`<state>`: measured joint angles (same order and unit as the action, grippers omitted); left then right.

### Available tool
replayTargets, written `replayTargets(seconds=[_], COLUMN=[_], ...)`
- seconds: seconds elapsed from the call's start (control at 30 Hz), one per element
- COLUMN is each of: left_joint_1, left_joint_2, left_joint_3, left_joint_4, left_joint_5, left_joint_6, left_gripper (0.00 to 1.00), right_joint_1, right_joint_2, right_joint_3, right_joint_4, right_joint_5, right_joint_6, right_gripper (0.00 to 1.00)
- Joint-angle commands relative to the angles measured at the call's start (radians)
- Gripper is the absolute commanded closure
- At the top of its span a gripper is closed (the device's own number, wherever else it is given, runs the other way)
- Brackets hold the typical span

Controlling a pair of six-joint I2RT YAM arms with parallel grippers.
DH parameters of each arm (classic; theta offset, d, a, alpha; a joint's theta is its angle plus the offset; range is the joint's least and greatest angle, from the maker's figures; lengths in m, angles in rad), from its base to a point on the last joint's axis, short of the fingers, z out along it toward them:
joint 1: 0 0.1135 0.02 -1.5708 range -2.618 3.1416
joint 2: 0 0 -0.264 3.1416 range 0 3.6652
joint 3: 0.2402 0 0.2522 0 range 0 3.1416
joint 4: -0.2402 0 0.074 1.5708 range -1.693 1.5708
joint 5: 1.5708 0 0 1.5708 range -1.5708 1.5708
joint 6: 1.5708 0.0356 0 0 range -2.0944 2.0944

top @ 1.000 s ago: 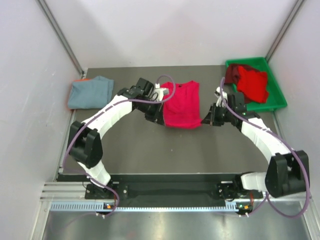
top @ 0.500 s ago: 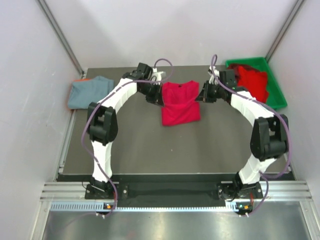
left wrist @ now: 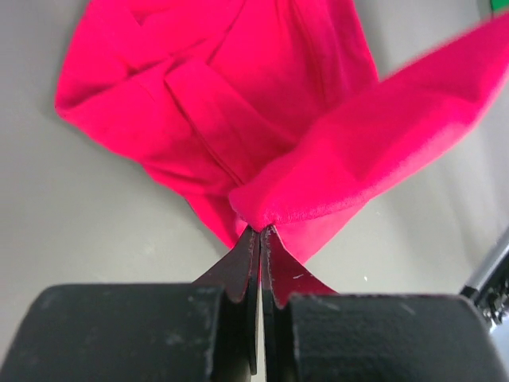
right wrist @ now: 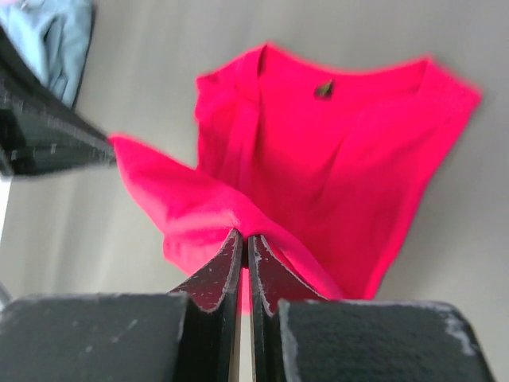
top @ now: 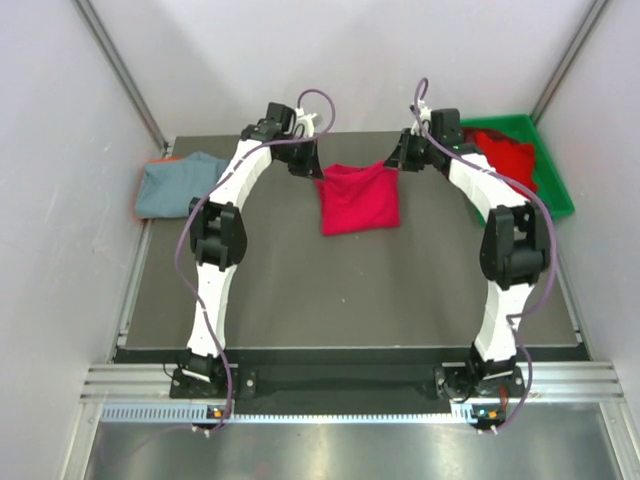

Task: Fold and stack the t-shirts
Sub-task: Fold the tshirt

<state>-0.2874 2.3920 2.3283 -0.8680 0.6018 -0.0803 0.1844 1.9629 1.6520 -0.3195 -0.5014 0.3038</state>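
Note:
A bright red t-shirt (top: 359, 198) lies folded over at the table's far middle, its far edge lifted. My left gripper (top: 318, 172) is shut on its far left corner, and the wrist view shows the cloth (left wrist: 238, 119) pinched at the fingertips (left wrist: 248, 247). My right gripper (top: 392, 166) is shut on the far right corner, the shirt (right wrist: 318, 159) hanging below its fingertips (right wrist: 231, 255). A grey-blue t-shirt (top: 177, 183) lies folded at the far left. More red t-shirts (top: 507, 162), one darker, lie in the bin.
The green plastic bin (top: 553, 190) stands at the far right corner. Both arms reach far over the dark table (top: 340, 290). White walls and metal posts close in the back and sides.
Both grippers have carried the shirt's near edge away from me toward the far end, folding it over itself. The shirt now looks shorter and squarer.

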Motion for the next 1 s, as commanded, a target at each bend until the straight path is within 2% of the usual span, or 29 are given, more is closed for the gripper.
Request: replayTargets(seconds=[0.0, 0.1, 0.13, 0.23, 0.27, 0.3, 0.33, 0.37, 0.43, 0.47, 0.6, 0.67, 0.8, 0.87, 0.97], left_joint_1=[-0.006, -0.004, -0.002, 0.013, 0.014, 0.011, 0.007, -0.001, -0.002, -0.009, -0.018, -0.022, -0.024, -0.016, 0.008], left_joint_2=[0.062, 0.137, 0.154, 0.206, 0.217, 0.214, 0.208, 0.176, 0.122, 0.058, -0.115, -0.180, -0.234, -0.255, -0.272], left_joint_3=[0.040, 0.040, 0.042, 0.049, 0.063, 0.090, 0.098, 0.097, 0.053, 0.031, -0.120, -0.150, -0.223, -0.257, -0.349], left_joint_4=[0.091, 0.193, 0.281, 0.418, 0.455, 0.451, 0.446, 0.437, 0.440, 0.448, 0.492, 0.494, 0.457, 0.439, 0.483], left_joint_5=[-0.011, -0.057, -0.075, -0.145, -0.180, -0.203, -0.229, -0.261, -0.304, -0.319, -0.350, -0.335, -0.284, -0.238, -0.081], left_joint_6=[-0.015, 0.004, 0.004, -0.059, -0.087, -0.072, -0.046, -0.045, -0.062, -0.067, -0.095, -0.113, -0.145, -0.162, -0.222], left_gripper=[1.00, 1.00, 1.00, 1.00, 0.93, 0.63, 0.55, 0.48, 0.32, 0.31, 0.23, 0.18, 0.14, 0.10, 0.12], right_joint_1=[-0.013, -0.014, -0.013, -0.014, -0.014, -0.013, -0.013, -0.013, -0.013, -0.016, -0.029, -0.040, -0.042, -0.040, -0.028], right_joint_2=[0.103, 0.207, 0.259, 0.348, 0.361, 0.370, 0.366, 0.354, 0.289, 0.262, 0.127, 0.068, 0.016, 0.013, 0.031], right_joint_3=[0.112, 0.160, 0.170, 0.230, 0.261, 0.275, 0.284, 0.284, 0.264, 0.234, 0.152, 0.115, 0.059, 0.042, 0.026], right_joint_4=[0.066, 0.117, 0.149, 0.168, 0.168, 0.163, 0.157, 0.151, 0.142, 0.137, 0.126, 0.126, 0.145, 0.149, 0.166], right_joint_5=[-0.002, 0.001, 0.006, 0.043, 0.043, 0.043, 0.050, 0.061, 0.083, 0.086, 0.078, 0.077, 0.063, 0.032, -0.014], right_joint_6=[-0.012, -0.011, -0.017, -0.043, -0.052, -0.064, -0.078, -0.078, -0.077, -0.074, -0.058, -0.049, -0.028, 0.000, 0.032], right_gripper=[1.00, 1.00, 1.00, 1.00, 0.95, 0.86, 0.64, 0.58, 0.38, 0.35, 0.29, 0.28, 0.29, 0.27, 0.27])
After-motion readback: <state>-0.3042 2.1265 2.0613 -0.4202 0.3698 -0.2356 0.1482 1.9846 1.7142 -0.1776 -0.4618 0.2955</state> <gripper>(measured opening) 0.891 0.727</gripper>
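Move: Both raised hands hold the hem of the pink-red t-shirt. Its collar, where the hem is taken, lies about 10 cm ahead of the left hand, 8 cm to its right and 11 cm lower; from the right hand it is some 9 cm ahead, 7 cm left and 13 cm down. The near fold is about 6 cm back and 9 cm right of the left hand. The green bin stands about 8 cm ahead and 30 cm right of the right hand. Still pinching the hem corners, both hands swing it forward some 7 cm and down about 10 cm towards the collar, then open wide near the table and let go. They lift clear, the left by nearly 20 cm and the right by about 15, easing back a few centimetres; the left hand tips upward some 20 degrees as it leaves. ##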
